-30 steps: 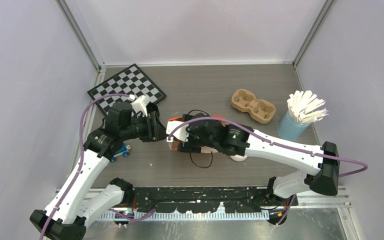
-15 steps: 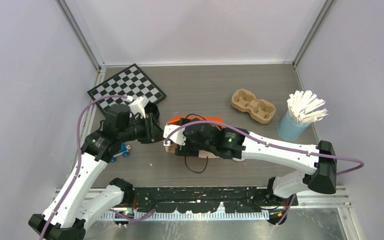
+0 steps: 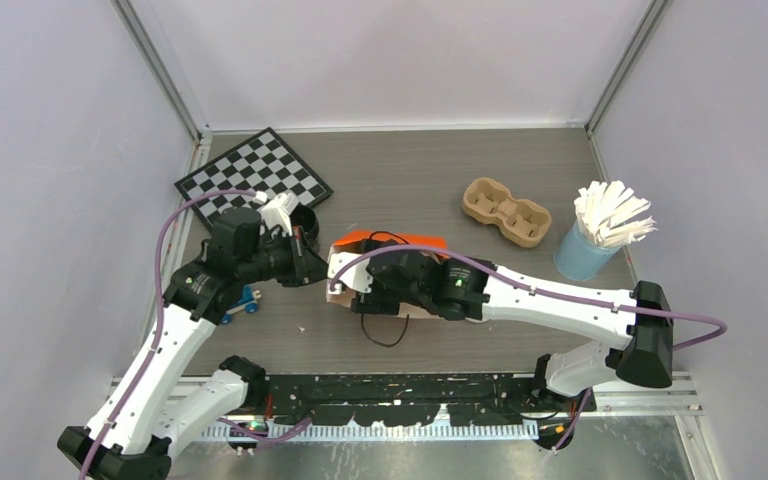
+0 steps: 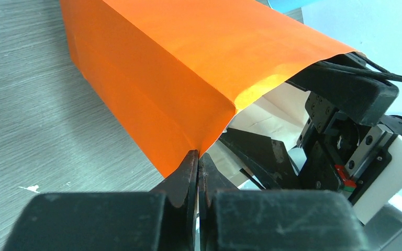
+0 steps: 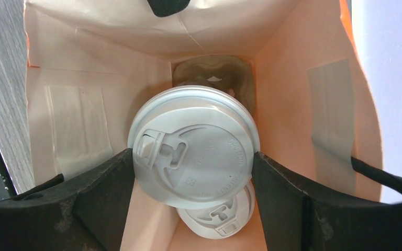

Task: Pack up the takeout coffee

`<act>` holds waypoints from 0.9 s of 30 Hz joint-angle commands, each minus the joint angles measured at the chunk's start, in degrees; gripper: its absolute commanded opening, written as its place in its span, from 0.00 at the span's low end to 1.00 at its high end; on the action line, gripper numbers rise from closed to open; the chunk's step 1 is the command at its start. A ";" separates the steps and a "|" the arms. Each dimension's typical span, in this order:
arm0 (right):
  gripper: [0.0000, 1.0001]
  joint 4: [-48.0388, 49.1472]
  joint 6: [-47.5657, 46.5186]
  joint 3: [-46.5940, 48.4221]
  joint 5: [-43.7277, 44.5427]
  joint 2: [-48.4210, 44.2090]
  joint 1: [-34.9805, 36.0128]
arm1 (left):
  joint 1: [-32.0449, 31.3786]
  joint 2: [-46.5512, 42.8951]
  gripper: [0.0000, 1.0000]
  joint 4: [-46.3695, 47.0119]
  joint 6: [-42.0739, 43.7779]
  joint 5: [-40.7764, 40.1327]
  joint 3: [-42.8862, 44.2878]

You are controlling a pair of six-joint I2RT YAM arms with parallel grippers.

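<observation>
The orange bag (image 3: 392, 238) stands upright mid-table, mouth up. My left gripper (image 4: 198, 157) is shut, pinching the edge of the orange bag (image 4: 188, 63) at its mouth. My right gripper (image 5: 193, 167) reaches inside the bag, and its two fingers press the sides of the takeout coffee (image 5: 193, 146), whose round white sip lid faces the camera. A second white sip lid (image 5: 220, 222) lies just beneath it. A brown cardboard carrier (image 5: 214, 73) sits at the bag's bottom.
A chessboard (image 3: 255, 178) lies at the back left, with a black cup (image 3: 303, 218) beside the left wrist. A brown cup carrier (image 3: 506, 211) and a blue cup of white sticks (image 3: 590, 245) stand at the right. A small blue toy (image 3: 245, 300) lies near the left arm.
My left gripper has closed on the bag's edge. My right arm has moved only slightly with the cup.
</observation>
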 commanded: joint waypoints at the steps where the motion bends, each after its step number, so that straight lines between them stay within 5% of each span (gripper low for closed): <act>1: 0.70 2.78 0.85 -0.36 1.92 -2.08 0.39 | 0.17 -0.24 0.00 1.84 1.91 1.67 0.38; 11: 0.71 3.26 -1.85 -0.99 1.72 -2.78 0.42 | 0.17 -1.29 0.01 1.53 2.27 2.42 0.00; 16: 0.71 3.60 -2.27 -0.96 1.34 -2.95 0.40 | 0.17 -2.68 0.27 0.96 0.49 0.79 -0.79; 27: 0.70 2.62 -3.50 -2.02 3.38 -2.73 0.38 | 0.17 -2.66 0.44 2.24 -0.46 -0.76 -2.73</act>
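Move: The left fingertips are already shut on the near-left rim of the orange bag. The middle of the bag's mouth is some 12 cm to the right, level fore and aft, and a dark cup stands about 15 cm ahead, 7 cm left and 20 cm below. The right hand holds a lidded cup in the mouth. The carrier's empty pocket lies roughly 4 cm ahead, 4 cm left and 13 cm below; the seated cup is level fore and aft, 3 cm right, 15 cm below. The left fingers let go of the bag's rim, staying shut at first, then opening to a little under half while the hand eases back slightly and sinks about 1 cm beside the rim. The right hand keeps its grip on the lidded cup inside the mouth, creeping less than 1 cm to the right with barely any wrist tilt. ##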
